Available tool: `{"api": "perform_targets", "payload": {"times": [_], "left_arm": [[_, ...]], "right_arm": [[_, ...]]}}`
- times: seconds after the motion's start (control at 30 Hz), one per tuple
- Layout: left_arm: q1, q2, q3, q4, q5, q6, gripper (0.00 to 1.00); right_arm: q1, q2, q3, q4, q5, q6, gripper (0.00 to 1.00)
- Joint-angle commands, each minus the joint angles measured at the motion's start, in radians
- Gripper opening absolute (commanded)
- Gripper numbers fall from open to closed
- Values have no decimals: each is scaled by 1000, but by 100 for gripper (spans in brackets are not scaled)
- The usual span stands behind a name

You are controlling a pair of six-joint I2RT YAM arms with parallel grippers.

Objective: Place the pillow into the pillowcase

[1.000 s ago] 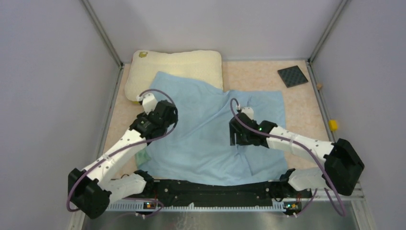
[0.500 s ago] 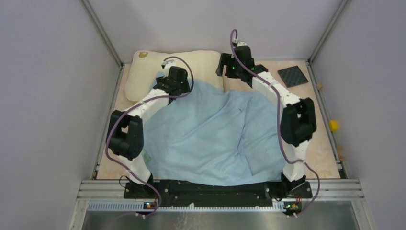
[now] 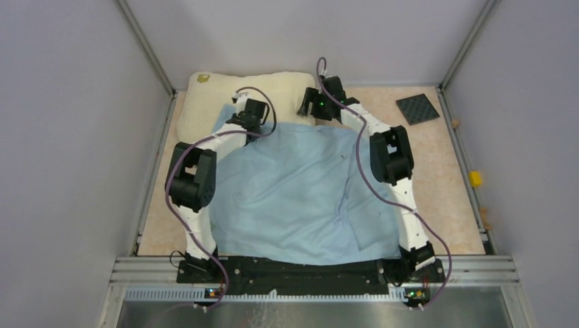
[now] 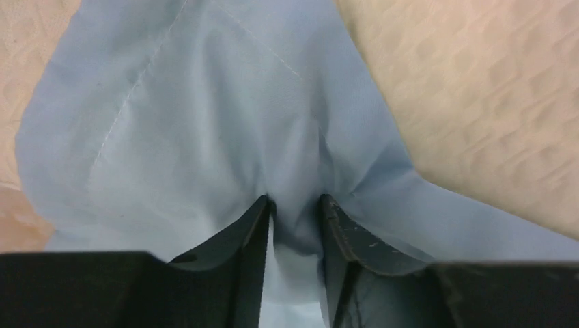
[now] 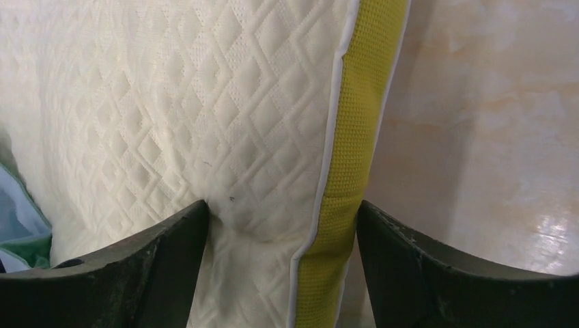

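Note:
The cream-white pillow (image 3: 205,102) lies at the back left, its near part under the light-blue pillowcase (image 3: 300,198) spread over the table's middle. My left gripper (image 3: 249,116) is at the pillowcase's far edge on top of the pillow. In the left wrist view the left gripper (image 4: 295,208) is shut on a puckered fold of the pillowcase (image 4: 205,123). My right gripper (image 3: 307,104) is at the pillow's right end. There the right gripper (image 5: 281,212) stands open astride the pillow (image 5: 171,102) and its yellow band (image 5: 362,102), the left finger denting the quilted top.
A dark grey square mat (image 3: 417,108) lies at the back right. A small yellow object (image 3: 474,178) sits by the right rail. Grey walls close in the left, right and back. A green strip of the pillowcase's reverse (image 5: 27,240) shows beside the pillow.
Both arms have stretched from the pillowcase's middle to the back. The left jaws have closed on the pillowcase's far edge. The right gripper moved back onto the pillow's end.

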Motion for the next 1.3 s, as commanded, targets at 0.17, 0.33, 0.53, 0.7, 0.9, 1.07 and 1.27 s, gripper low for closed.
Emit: {"api": "perform_targets", "payload": {"times": [0.17, 0.33, 0.53, 0.7, 0.9, 1.07, 1.27], "left_arm": [[34, -244, -272, -72, -27, -97, 6], [34, -351, -435, -36, 34, -159, 1], [36, -372, -510, 45, 93, -213, 0], [43, -342, -507, 62, 87, -235, 0], [108, -269, -436, 17, 54, -259, 0], [211, -176, -329, 15, 43, -213, 0], [313, -33, -147, -9, -14, -144, 0]], "right_arm": [[11, -47, -25, 108, -91, 106, 10], [28, -55, 202, -21, 4, 96, 0], [61, -119, 367, -3, 119, 105, 0], [68, -201, 370, 75, 199, 115, 0], [60, -279, 457, 37, 211, 82, 0], [42, -448, 440, -51, 193, 54, 0], [-69, -705, 272, -220, 147, 57, 0]]}}
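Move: The left hand's half-shut fingers are already around a fold near the pillowcase's far edge, at the hand point, with the pillow's middle about 11 cm ahead, 2 cm to its left and some 3 cm below. The right hand's open fingers straddle the pillow's right end, right at the hand point; the pillow's middle lies about 17 cm to its left and 4 cm ahead, and the spread pillowcase's middle some 22 cm straight back and 6 cm lower. The right fingers shut on the pillow's right end while staying in place, then carry it up some 30 cm, slowly at first and faster later, drifting a little back near the end as the fingertips tip up about 25 degrees towards level. Meanwhile the left fingers finish closing on the pillowcase fold and draw it back about 12 cm and slightly left and down, away from the pillow, then swing it left and partly forward again, turning counter-clockwise. ##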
